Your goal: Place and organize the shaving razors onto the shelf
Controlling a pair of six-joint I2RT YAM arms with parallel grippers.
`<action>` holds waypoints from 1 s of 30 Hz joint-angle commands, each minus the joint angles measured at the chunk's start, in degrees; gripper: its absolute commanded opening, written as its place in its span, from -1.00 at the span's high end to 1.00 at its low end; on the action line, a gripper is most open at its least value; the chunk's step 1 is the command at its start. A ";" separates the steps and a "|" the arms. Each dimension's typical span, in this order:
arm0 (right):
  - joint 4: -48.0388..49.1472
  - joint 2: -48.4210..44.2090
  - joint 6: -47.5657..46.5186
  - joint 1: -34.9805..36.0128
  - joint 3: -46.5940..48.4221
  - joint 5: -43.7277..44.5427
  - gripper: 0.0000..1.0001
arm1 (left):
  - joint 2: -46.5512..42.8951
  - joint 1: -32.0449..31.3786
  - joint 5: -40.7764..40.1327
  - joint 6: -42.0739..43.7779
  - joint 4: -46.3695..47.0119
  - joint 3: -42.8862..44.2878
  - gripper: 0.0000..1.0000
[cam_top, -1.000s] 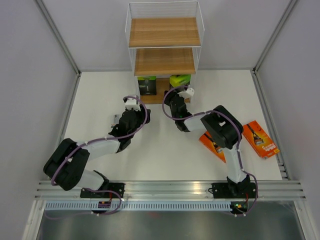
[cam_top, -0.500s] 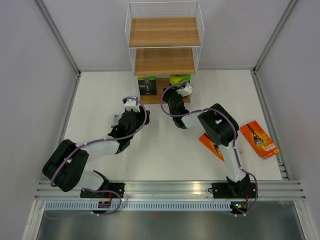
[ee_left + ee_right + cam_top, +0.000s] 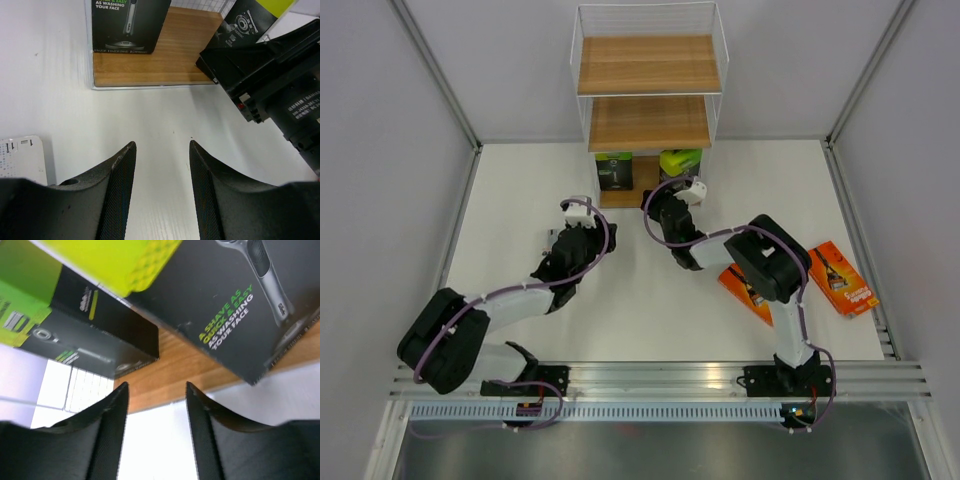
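The shelf (image 3: 650, 65) stands at the table's far side. Two black razor packs with lime-green ends stand on its bottom board (image 3: 150, 65), one on the left (image 3: 613, 170) (image 3: 127, 25) and one on the right (image 3: 679, 162) (image 3: 85, 325). My right gripper (image 3: 660, 197) (image 3: 156, 390) is open just in front of that board, nothing between its fingers. My left gripper (image 3: 580, 207) (image 3: 161, 150) is open and empty over the bare table, left of the right arm. Two orange razor packs lie at the right, one free (image 3: 840, 278), one partly under the right arm (image 3: 745, 290).
A small white pack (image 3: 20, 157) (image 3: 552, 238) lies just left of my left gripper. The right arm's black wrist (image 3: 280, 85) fills the right of the left wrist view. White walls enclose the table on three sides.
My right gripper has opened in front of the right black pack, which still stands on the bottom board; the gripper has drawn back slightly. The left arm has barely shifted.
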 commanded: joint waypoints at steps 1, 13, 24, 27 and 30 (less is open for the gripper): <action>-1.01 -6.32 -1.88 0.78 -3.01 -0.74 -0.18 | -2.92 0.12 -1.38 0.30 1.76 -2.18 -0.06; -20.85 -14.07 -20.59 1.84 -0.40 0.12 -0.47 | -6.17 0.20 -1.64 -0.32 1.67 -4.91 -0.07; -27.28 -8.98 -30.28 1.23 8.29 7.51 -0.64 | -4.77 0.12 -2.26 0.99 2.47 -4.65 -0.07; -29.23 -6.60 -29.23 0.70 10.51 7.95 -0.69 | -4.68 0.12 -2.70 1.70 2.38 -4.65 -0.07; -27.66 -5.46 -28.88 0.61 11.21 9.70 -0.78 | -4.50 0.29 -2.96 2.31 2.29 -4.39 -0.08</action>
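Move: The black-and-green razor box standing turned at the right end of the bottom shelf has its middle about 6 cm ahead of the right hand and 6 cm to its right, at roughly the same height. Its twin at the left end stands some 6 cm ahead and 8 cm to the left; the shelf's right wire side is about 6 cm ahead and 11 cm right. From the left hand the right-hand razor box lies some 18 cm ahead, 15 cm right and 4 cm lower. Backing off about 3 cm while rising 4, the empty right hand then sidesteps some 3 cm right, comes forward again and sinks a little to line up before the turned razor box. It rolls about 35 degrees, left side dropping, to level out, and the fingers spread much wider. The empty left hand eases back and left about 2 cm. ##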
